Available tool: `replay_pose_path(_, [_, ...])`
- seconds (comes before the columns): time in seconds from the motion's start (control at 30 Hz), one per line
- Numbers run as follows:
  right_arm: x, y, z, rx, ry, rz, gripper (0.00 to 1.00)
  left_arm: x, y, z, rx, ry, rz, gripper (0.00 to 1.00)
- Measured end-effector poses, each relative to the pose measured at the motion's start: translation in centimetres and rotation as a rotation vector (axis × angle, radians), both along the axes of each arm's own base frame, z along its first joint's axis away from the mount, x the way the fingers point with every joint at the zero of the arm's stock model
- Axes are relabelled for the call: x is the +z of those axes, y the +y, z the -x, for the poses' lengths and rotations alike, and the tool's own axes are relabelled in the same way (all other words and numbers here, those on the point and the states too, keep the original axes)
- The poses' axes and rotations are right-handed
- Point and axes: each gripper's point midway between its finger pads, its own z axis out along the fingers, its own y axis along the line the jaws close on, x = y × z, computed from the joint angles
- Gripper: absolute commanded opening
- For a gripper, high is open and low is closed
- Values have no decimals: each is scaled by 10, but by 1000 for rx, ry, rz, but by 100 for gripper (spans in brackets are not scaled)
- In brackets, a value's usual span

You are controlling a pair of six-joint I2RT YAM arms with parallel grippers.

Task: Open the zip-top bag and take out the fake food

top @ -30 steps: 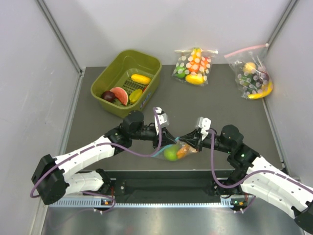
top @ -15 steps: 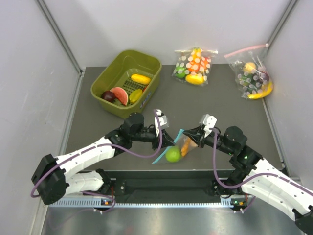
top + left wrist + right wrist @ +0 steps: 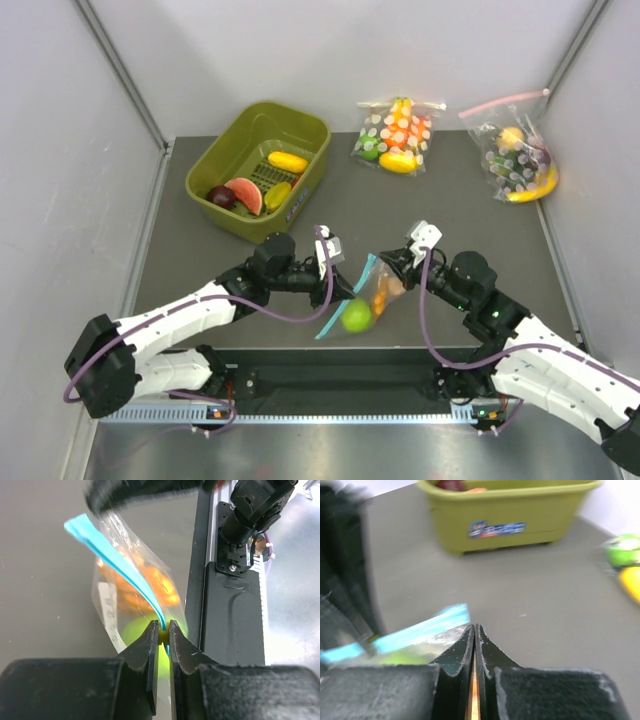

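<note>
The zip-top bag hangs between my two grippers near the table's front edge. Its light-blue zip strip runs diagonally. Inside are the round green fruit and the orange carrot-like pieces. My left gripper is shut on the strip's middle. In the left wrist view the jaws pinch the strip, with the orange pieces and the fruit beyond. My right gripper is shut on the bag's far corner. Its jaws hold clear film beside the strip.
An olive bin with yellow, red and purple toys stands at the back left and also shows in the right wrist view. Two white-dotted bags lie at the back. The black base rail runs along the near edge.
The right gripper has drawn back and away with its corner of the bag. The zip strip has grown steeper, and the food has sagged toward the near end.
</note>
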Motion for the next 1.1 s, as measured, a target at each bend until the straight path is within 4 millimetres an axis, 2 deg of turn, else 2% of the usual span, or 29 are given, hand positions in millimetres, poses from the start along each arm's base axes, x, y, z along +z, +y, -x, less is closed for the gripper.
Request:
replay_pose_path(0.17, [17, -12, -24, -130, -45, -15, 0, -15, 5, 6, -4, 37, -33, 5])
replay_pose_path(0.3, [22, -11, -32, -152, -46, -19, 0, -22, 7, 8, 6, 54, -53, 1])
replay_pose_path(0.37, [24, -11, -31, -153, -29, -21, 20, -22, 7, 6, 22, 52, -55, 1])
replay_pose_path(0.4, [26, -11, -29, -148, -20, -22, 44, -23, 7, 5, 30, 51, -58, 1])
replay_pose_path(0.5, [33, -7, -19, -94, -16, -38, 73, -23, 6, 6, 35, 48, -60, 1])
replay_pose_path(0.53, [36, -5, -12, -60, -20, -46, 94, -23, 5, 6, 35, 46, -59, 1])
replay_pose_path(0.57, [40, -3, -5, -20, -25, -61, 100, -23, 5, 6, 34, 44, -58, 1])
replay_pose_path(0.67, [48, 3, 17, 87, -55, -100, 100, -23, 5, 5, 40, 42, -59, 1])
replay_pose_path(0.77, [44, 8, 24, 135, -41, -100, 100, -23, 5, 5, 40, 42, -59, 1])
replay_pose_path(1.0, [2, 25, 23, 202, 76, -18, 100, -23, 5, 5, 33, 33, -58, 1])
replay_pose_path(1.1, [-8, 27, 26, 223, 93, -8, 100, -21, 5, 6, 29, 32, -55, 1])
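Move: The right fingers are shut at the bag's forward corner; the free end of its blue zipper lies about 3 cm to their left, 1 cm nearer the base and 2 cm below. The orange food in the bag is some 7 cm back, 1 cm left and 5 cm below, the green fruit about 11 cm back, 7 cm left and 7 cm below. From the left hand, pinching the zipper, that free end lies roughly 7 cm forward, 5 cm to the right and 1 cm higher. Forward and a little up by about 4 cm goes the right hand first, drawing on the bag's corner; then its fingers let go and spread wide as it swings back over the bag's forward end, rising, then sinking about 5 cm and turning some 20 degrees counter-clockwise, to stop with the open fingers either side of the zipper end. The left hand keeps its pinch on the zipper and sinks about 2 cm. ##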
